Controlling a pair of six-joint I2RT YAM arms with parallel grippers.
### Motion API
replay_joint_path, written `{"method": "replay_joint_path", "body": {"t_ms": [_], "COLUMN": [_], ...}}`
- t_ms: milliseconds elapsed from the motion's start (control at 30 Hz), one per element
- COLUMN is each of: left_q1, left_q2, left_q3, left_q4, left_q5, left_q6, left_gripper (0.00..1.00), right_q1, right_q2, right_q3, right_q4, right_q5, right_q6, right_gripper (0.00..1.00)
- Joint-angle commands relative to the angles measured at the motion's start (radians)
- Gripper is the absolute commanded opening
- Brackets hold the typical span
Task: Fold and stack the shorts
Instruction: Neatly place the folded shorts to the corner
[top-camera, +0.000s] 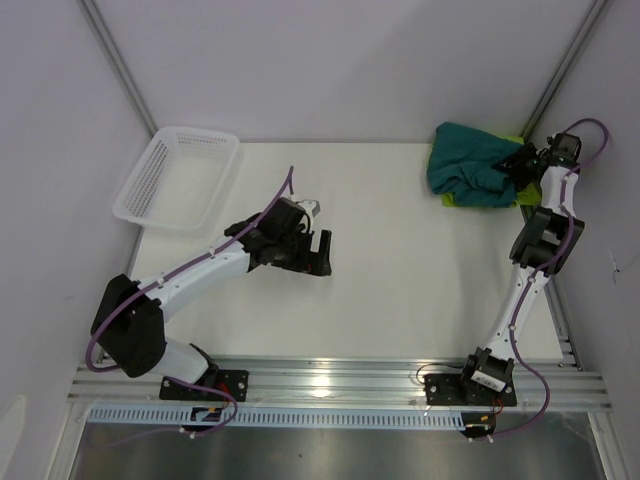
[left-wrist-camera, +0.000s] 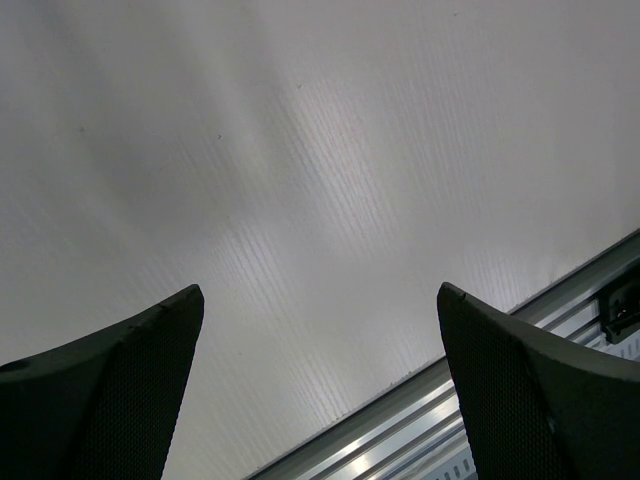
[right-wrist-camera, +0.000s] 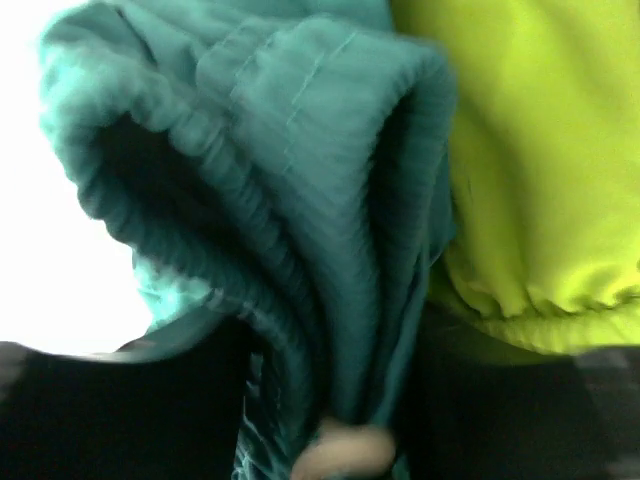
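The dark teal shorts lie crumpled on top of the lime green shorts at the table's far right corner. My right gripper is at the heap's right edge. In the right wrist view the teal waistband is bunched between my right gripper's dark fingers. The lime shorts lie just to the right. How tightly the jaws hold the cloth is blurred. My left gripper hangs open over bare table at mid-left, with nothing between its fingers.
A white mesh basket stands at the far left corner of the table. An aluminium rail runs along the near edge by the arm bases. Walls close in the back and both sides.
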Motion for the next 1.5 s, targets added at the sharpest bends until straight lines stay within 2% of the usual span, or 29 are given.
{"method": "replay_joint_path", "body": {"t_ms": [0, 33, 100, 167, 267, 367, 467, 700, 733, 900, 1067, 1233, 1467], "left_q1": [-0.008, -0.008, -0.008, -0.008, -0.008, -0.008, -0.008, -0.008, -0.008, -0.002, 0.018, 0.028, 0.038], "left_q2": [-0.009, -0.007, -0.004, -0.006, -0.009, -0.01, -0.018, -0.05, -0.064, -0.131, -0.179, -0.185, -0.188], "left_q3": [0.036, 0.035, 0.039, 0.041, 0.041, 0.044, 0.044, 0.021, 0.015, -0.022, -0.057, -0.074, -0.087], "left_q4": [0.003, 0.001, 0.003, 0.001, 0.001, 0.001, 0.003, 0.001, -0.005, -0.014, -0.016, -0.007, 0.01], "left_q5": [0.012, 0.012, 0.012, 0.012, 0.009, 0.012, 0.012, 0.007, -0.005, -0.025, -0.016, -0.003, 0.02], "left_q6": [0.022, 0.022, 0.023, 0.023, 0.023, 0.023, 0.025, 0.034, 0.036, 0.034, 0.037, 0.049, 0.066], "left_gripper": [0.99, 0.99, 0.99, 0.99, 0.99, 0.99, 0.99, 0.99, 0.99, 0.99, 0.99, 0.99, 0.99], "right_q1": [-0.024, -0.024, -0.027, -0.031, -0.036, -0.044, -0.044, -0.059, -0.067, -0.083, -0.091, -0.117, -0.105], "right_q2": [-0.077, -0.088, -0.108, -0.146, -0.18, -0.195, -0.262, -0.486, -0.506, -0.623, -0.769, -0.926, -1.06], "right_q3": [-0.001, -0.006, -0.036, -0.075, -0.052, -0.014, -0.062, -0.391, -0.461, -0.599, -0.835, -1.044, -1.297], "right_q4": [-0.026, -0.005, 0.022, 0.075, 0.095, 0.046, 0.031, 0.153, 0.17, 0.217, 0.319, 0.443, 0.599], "right_q5": [0.06, 0.029, 0.005, -0.043, -0.054, -0.051, 0.006, 0.197, 0.208, 0.259, 0.316, 0.305, 0.297], "right_q6": [-0.01, -0.006, 0.008, 0.017, 0.017, 0.022, -0.015, 0.001, 0.005, 0.036, 0.07, 0.149, 0.257], "right_gripper": [0.58, 0.66, 0.73, 0.99, 0.99, 1.0, 1.0, 0.99, 1.0, 1.0, 1.0, 0.99, 0.99]}}
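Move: The right fingers, already partly open, are still around the right edge of the folded teal shorts, whose middle lies about 9 cm to their left, level fore and aft and some 3 cm lower. The green shorts lie underneath, centred about 8 cm left and 5 cm below; the table's far right corner is roughly 9 cm ahead. From the left hand the teal shorts are about 34 cm forward and 50 cm right. Right fingers open wide off the teal shorts; the hand lifts some 10 cm and backs away about 16. ##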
